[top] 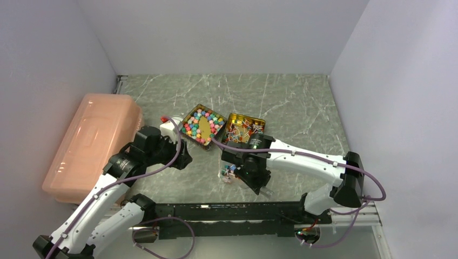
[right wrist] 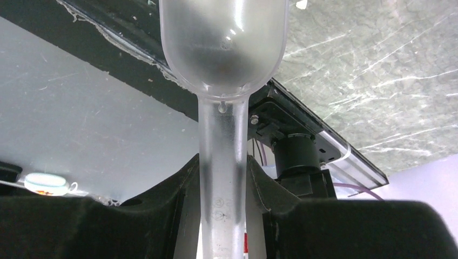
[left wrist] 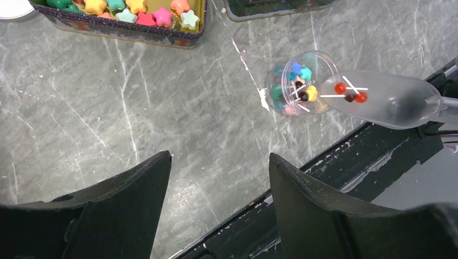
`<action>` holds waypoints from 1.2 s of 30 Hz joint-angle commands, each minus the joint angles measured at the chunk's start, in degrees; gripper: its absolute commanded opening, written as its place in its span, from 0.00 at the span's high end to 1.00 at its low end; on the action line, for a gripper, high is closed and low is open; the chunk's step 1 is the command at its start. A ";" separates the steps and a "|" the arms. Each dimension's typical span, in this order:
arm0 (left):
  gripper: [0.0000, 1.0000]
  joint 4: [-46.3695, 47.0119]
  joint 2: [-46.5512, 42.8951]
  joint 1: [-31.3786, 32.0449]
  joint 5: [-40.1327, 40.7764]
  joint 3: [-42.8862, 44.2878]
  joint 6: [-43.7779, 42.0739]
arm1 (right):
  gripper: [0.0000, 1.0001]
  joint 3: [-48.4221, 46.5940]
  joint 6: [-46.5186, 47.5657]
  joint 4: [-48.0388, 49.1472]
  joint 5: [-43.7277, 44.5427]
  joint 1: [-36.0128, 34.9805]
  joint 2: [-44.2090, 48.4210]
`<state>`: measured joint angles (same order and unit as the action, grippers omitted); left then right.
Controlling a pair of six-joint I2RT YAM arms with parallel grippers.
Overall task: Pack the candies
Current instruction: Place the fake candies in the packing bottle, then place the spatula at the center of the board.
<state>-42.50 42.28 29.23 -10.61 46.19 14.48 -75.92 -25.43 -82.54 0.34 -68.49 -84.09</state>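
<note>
A small clear jar (left wrist: 300,81) stands on the marble table and holds coloured candies (left wrist: 302,89). Just right of it is a clear plastic scoop (left wrist: 389,100), its front edge at the jar's rim, with three small red and dark pieces (left wrist: 348,94) in its bowl. My right gripper (right wrist: 222,175) is shut on the scoop's handle (right wrist: 222,156). From above, the right gripper (top: 243,174) sits beside the jar (top: 227,174). My left gripper (left wrist: 219,164) is open and empty over bare table, left of the jar. A gold tin (top: 188,116) holds star-shaped candies (top: 202,125).
A second gold tin (top: 233,116) with small lollipops stands right of the first. A white lid (top: 168,129) lies by the left arm. A large pink plastic box (top: 92,143) fills the left side. The black base rail (top: 232,213) runs along the near edge.
</note>
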 commanded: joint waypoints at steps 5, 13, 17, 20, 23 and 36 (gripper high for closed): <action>0.27 1.10 -1.16 0.21 0.67 0.04 0.46 | 1.00 -3.27 3.82 -3.55 -5.91 2.61 -0.28; 0.27 1.15 -1.09 0.20 0.47 0.04 0.40 | 1.00 -4.72 5.44 -3.63 -9.07 4.78 0.14; 0.27 1.10 -1.03 0.20 0.59 0.04 0.46 | 1.00 -4.96 5.65 -3.66 -8.37 6.51 1.34; 0.27 1.10 -0.73 0.18 0.59 0.12 0.50 | 1.00 -5.98 5.36 -3.50 -7.03 7.66 2.42; 0.27 1.10 -0.72 0.20 0.51 0.12 0.48 | 1.00 -6.34 5.02 -3.42 -5.13 9.36 4.18; 0.27 1.02 0.23 0.12 0.71 0.25 0.38 | 1.00 -1.92 -0.32 4.73 11.27 19.68 13.49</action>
<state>-42.52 42.26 29.23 -10.59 46.17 14.48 -79.24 -23.20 -82.17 3.60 -51.20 -74.00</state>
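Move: The right hand holds the scoop, still carrying a few lollipops, its bowl at the mouth of the packing bottle, which stands about 10 cm left of this hand, 5 ahead and 11 lower. From the hand, the lollipop tray lies some 21 cm ahead and 4 left, the star candy tray 24 ahead and 20 left. From the idle left hand, the bottle is roughly 17 cm right, 6 back and 14 below. Right hand tips the scoop at the bottle, then goes about 7 cm forward, rising, towards the lollipop tray. ##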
